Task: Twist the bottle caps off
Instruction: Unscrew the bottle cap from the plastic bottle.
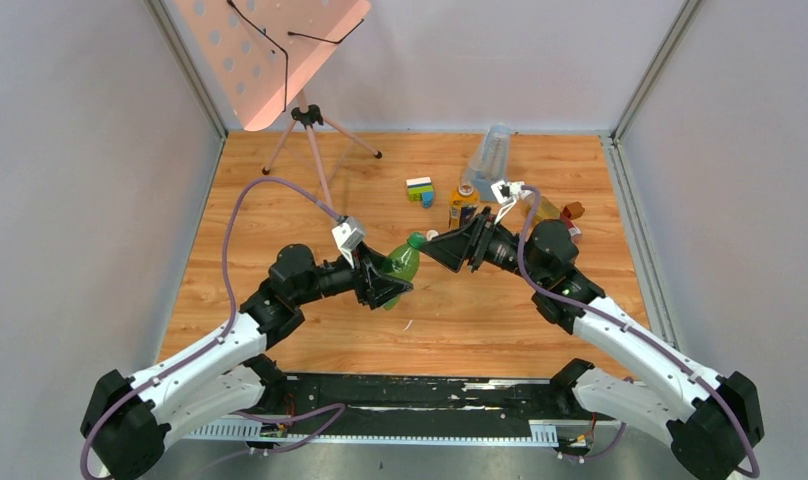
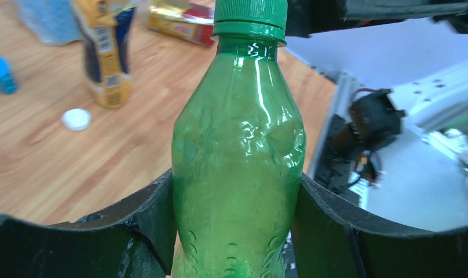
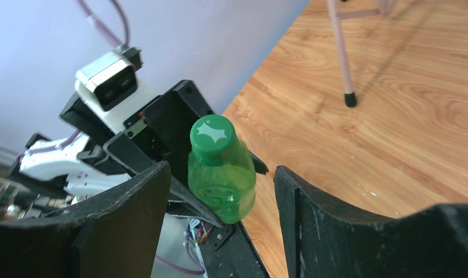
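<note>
My left gripper (image 2: 237,223) is shut on the body of the green bottle (image 2: 238,156), holding it tilted above the table (image 1: 280,200). The green cap (image 2: 250,16) sits on its neck. From above, the bottle (image 1: 400,268) points its cap (image 1: 416,240) at my right gripper (image 1: 433,250). In the right wrist view that gripper (image 3: 220,200) is open, its fingers apart on either side of the capped bottle (image 3: 223,174) and not touching it. A loose white cap (image 2: 76,119) lies on the wood. The amber bottle with a yellow label (image 1: 463,205) stands behind; the red-labelled one (image 1: 548,210) lies on its side.
A tall clear bluish container (image 1: 490,155) stands at the back. Toy bricks (image 1: 420,190) and a reddish-brown block (image 1: 573,210) lie nearby. A pink perforated board on a tripod (image 1: 310,120) stands at the back left. Grey walls enclose the table.
</note>
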You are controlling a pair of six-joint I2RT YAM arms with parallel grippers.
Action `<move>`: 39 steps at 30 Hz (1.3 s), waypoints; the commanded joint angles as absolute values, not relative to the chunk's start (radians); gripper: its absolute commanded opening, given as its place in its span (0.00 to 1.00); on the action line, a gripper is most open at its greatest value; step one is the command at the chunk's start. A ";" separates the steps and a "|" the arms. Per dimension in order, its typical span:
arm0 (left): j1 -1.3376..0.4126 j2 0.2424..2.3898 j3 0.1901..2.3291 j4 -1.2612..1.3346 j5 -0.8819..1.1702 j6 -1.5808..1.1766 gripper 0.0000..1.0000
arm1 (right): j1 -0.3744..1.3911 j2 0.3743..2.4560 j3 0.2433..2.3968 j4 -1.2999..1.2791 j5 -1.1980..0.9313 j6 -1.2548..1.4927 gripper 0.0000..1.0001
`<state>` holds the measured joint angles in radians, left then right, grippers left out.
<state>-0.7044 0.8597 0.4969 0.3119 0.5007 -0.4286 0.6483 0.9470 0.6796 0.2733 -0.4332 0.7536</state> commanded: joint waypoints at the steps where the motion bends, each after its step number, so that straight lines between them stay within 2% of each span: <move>1: -0.768 0.837 0.588 0.066 0.265 -0.269 0.00 | 0.652 0.908 0.719 0.149 -0.253 0.792 0.67; 4: -0.834 0.851 0.610 0.035 0.135 -0.240 0.00 | 0.653 0.922 0.735 0.146 -0.238 0.800 0.66; 10: -0.889 0.867 0.621 0.040 0.027 -0.226 0.00 | 0.655 0.982 0.779 0.155 -0.250 0.819 0.63; 13: -0.899 0.867 0.626 0.042 0.005 -0.222 0.00 | 0.664 1.011 0.786 0.168 -0.250 0.845 0.59; 21: -0.910 0.866 0.624 0.056 -0.021 -0.221 0.00 | 0.705 1.076 0.808 0.159 -0.214 0.893 0.61; 27: -0.918 0.872 0.623 0.078 -0.023 -0.222 0.00 | 0.713 1.132 0.818 0.183 -0.241 0.925 0.56; 32: -0.923 0.879 0.627 0.080 -0.025 -0.222 0.00 | 0.718 1.146 0.810 0.213 -0.238 0.941 0.46; 35: -0.925 0.881 0.627 0.081 -0.028 -0.224 0.00 | 0.718 1.152 0.813 0.219 -0.240 0.942 0.34; 39: -0.926 0.885 0.624 0.088 -0.034 -0.228 0.00 | 0.722 1.158 0.802 0.234 -0.252 0.941 0.12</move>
<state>-0.9169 0.8829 0.5785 0.0280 -0.0189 -0.2394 0.7128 1.1515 0.7753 0.1707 -0.2394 0.9249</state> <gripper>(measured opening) 0.675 0.307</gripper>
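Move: The green bottle's cap sits just off my open right fingers: about 2 cm ahead and 1 cm left, roughly level with them. From my left hand, which still holds the bottle, it is some 5 cm ahead, 2 cm right and 7 cm above. From my right hand, a loose white cap lies about 14 cm ahead, 1 cm right and 25 cm down. The standing orange bottle is about 14 cm ahead, 8 cm right and 14 cm down. I bring my right hand back onto the green cap with its fingers open, first forward about 3 cm, then down and left, tipping the fingers some 15 degrees down, and finally pinch the cap. Meanwhile my left hand keeps its hold on the bottle, lowers it about 4 cm and a little forward, tilting its fingers down and turning counter-clockwise, then stays. ##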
